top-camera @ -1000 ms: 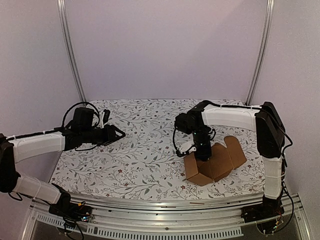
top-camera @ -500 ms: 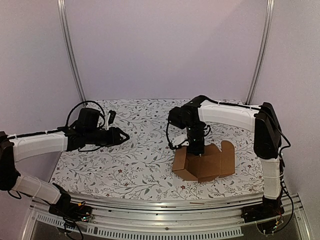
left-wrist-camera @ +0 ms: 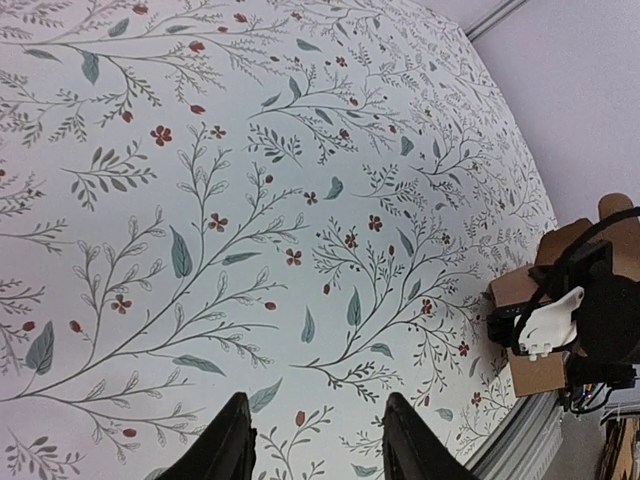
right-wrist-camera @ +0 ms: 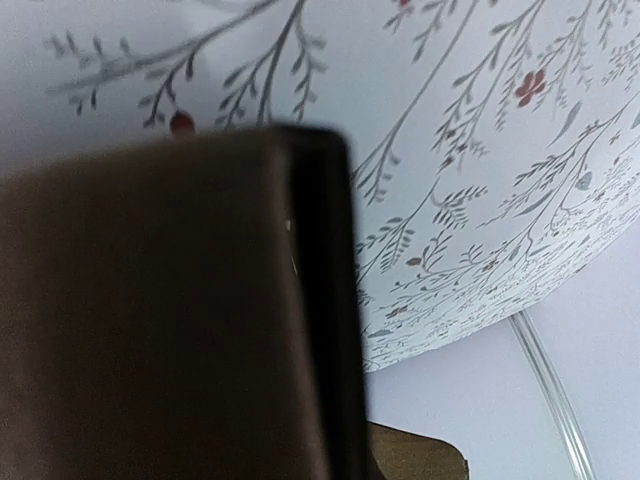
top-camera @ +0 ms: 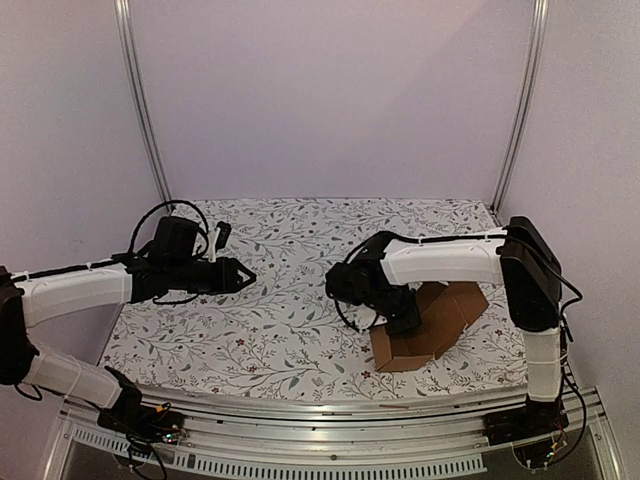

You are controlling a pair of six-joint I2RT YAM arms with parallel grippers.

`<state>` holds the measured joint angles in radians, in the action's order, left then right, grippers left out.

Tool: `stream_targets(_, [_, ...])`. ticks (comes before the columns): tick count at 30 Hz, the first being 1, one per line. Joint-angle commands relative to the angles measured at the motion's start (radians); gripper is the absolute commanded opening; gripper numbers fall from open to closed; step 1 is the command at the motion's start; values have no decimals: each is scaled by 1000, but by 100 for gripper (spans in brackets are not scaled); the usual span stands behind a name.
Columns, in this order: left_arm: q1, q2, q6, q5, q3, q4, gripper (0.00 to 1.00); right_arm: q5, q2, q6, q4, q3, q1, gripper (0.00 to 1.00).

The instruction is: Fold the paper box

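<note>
The paper box (top-camera: 440, 320) is a plain brown carton, partly formed, standing at the right front of the table with flaps up behind it. My right gripper (top-camera: 402, 318) is low at its left wall and shut on that wall. In the right wrist view a blurred brown panel (right-wrist-camera: 150, 320) fills the left, pressed against a dark finger (right-wrist-camera: 325, 300); my right gripper (right-wrist-camera: 300, 160) is mostly hidden by it. My left gripper (top-camera: 240, 275) hovers open over the table's left middle, far from the box. In the left wrist view the gripper (left-wrist-camera: 315, 440) holds nothing, and the box (left-wrist-camera: 540, 372) shows at the far right.
A flowered cloth (top-camera: 290, 330) covers the table. The metal front rail (top-camera: 300, 405) runs along the near edge, close to the box. Two upright frame posts (top-camera: 140, 100) stand at the back corners, against plain walls.
The right gripper has shut on the box wall. It carried the box left, then back right, and the arm now lies lower. The left gripper has barely moved.
</note>
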<state>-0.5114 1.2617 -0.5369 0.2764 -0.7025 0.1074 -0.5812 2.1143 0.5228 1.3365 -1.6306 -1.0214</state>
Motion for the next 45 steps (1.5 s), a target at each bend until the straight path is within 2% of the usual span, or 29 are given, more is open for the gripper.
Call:
stream_targets(1, [-6, 23, 52, 13, -23, 56, 44, -81, -70, 60, 144, 167, 13, 4])
stream_targets(3, [-6, 35, 61, 18, -37, 68, 43, -97, -101, 65, 144, 225, 14, 5])
stream_targets(5, [-6, 40, 62, 19, -41, 70, 43, -102, -97, 65, 143, 250, 13, 11])
stream_targets(9, [-10, 40, 51, 17, -32, 54, 43, -44, -47, 34, 149, 99, 14, 25])
stream_targets(10, [-11, 36, 46, 15, -29, 51, 43, -28, -39, 30, 149, 57, 13, 26])
stream_targets(16, [-19, 7, 39, 13, -17, 53, 43, 146, -65, 64, 164, -23, 15, 28])
stream_targets(21, [-22, -1, 37, 9, -7, 50, 43, 184, -116, 120, 100, 46, 25, 29])
stream_targets(26, [-37, -11, 23, 4, 20, 19, 44, 221, -168, 201, -37, 143, 41, 31])
stream_targets(33, [-64, -17, 9, -9, 30, 10, 43, 310, -204, 280, -210, 213, 89, 27])
stream_targets(37, [-74, -20, 9, 1, 16, 14, 43, 370, -235, 304, -222, 217, 101, 26])
stream_targets(41, [-79, -17, 21, 4, -12, 37, 43, 435, -331, 326, -191, 180, 104, 29])
stream_targets(45, [-79, -41, 33, -39, -27, 50, 44, 526, -448, 308, -240, 125, 140, 36])
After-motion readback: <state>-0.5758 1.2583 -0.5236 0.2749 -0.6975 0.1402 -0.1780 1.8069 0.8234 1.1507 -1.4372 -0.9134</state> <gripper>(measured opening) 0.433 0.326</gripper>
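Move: The right fingers are nearly shut on a dark cardboard flap of the paper box. The box's middle lies about 5 cm to this hand's right, level with it fore and aft and some 3 cm below. The box's near end is about 5 cm back, straight behind the fingers, and the raised right panel stands roughly 11 cm right and 6 cm ahead. From the idle left hand the box is about 32 cm right, 3 cm back and 12 cm below. Sweep the right gripper about 6 cm to the right and slightly back with the flap still pinched, then open the fingers part-way and let go. Swing back left about as far, rising a little, then work back and right with a small dip. Finish with a quick lift of about 4 cm, the fingers still part-open and tilted over the box. ##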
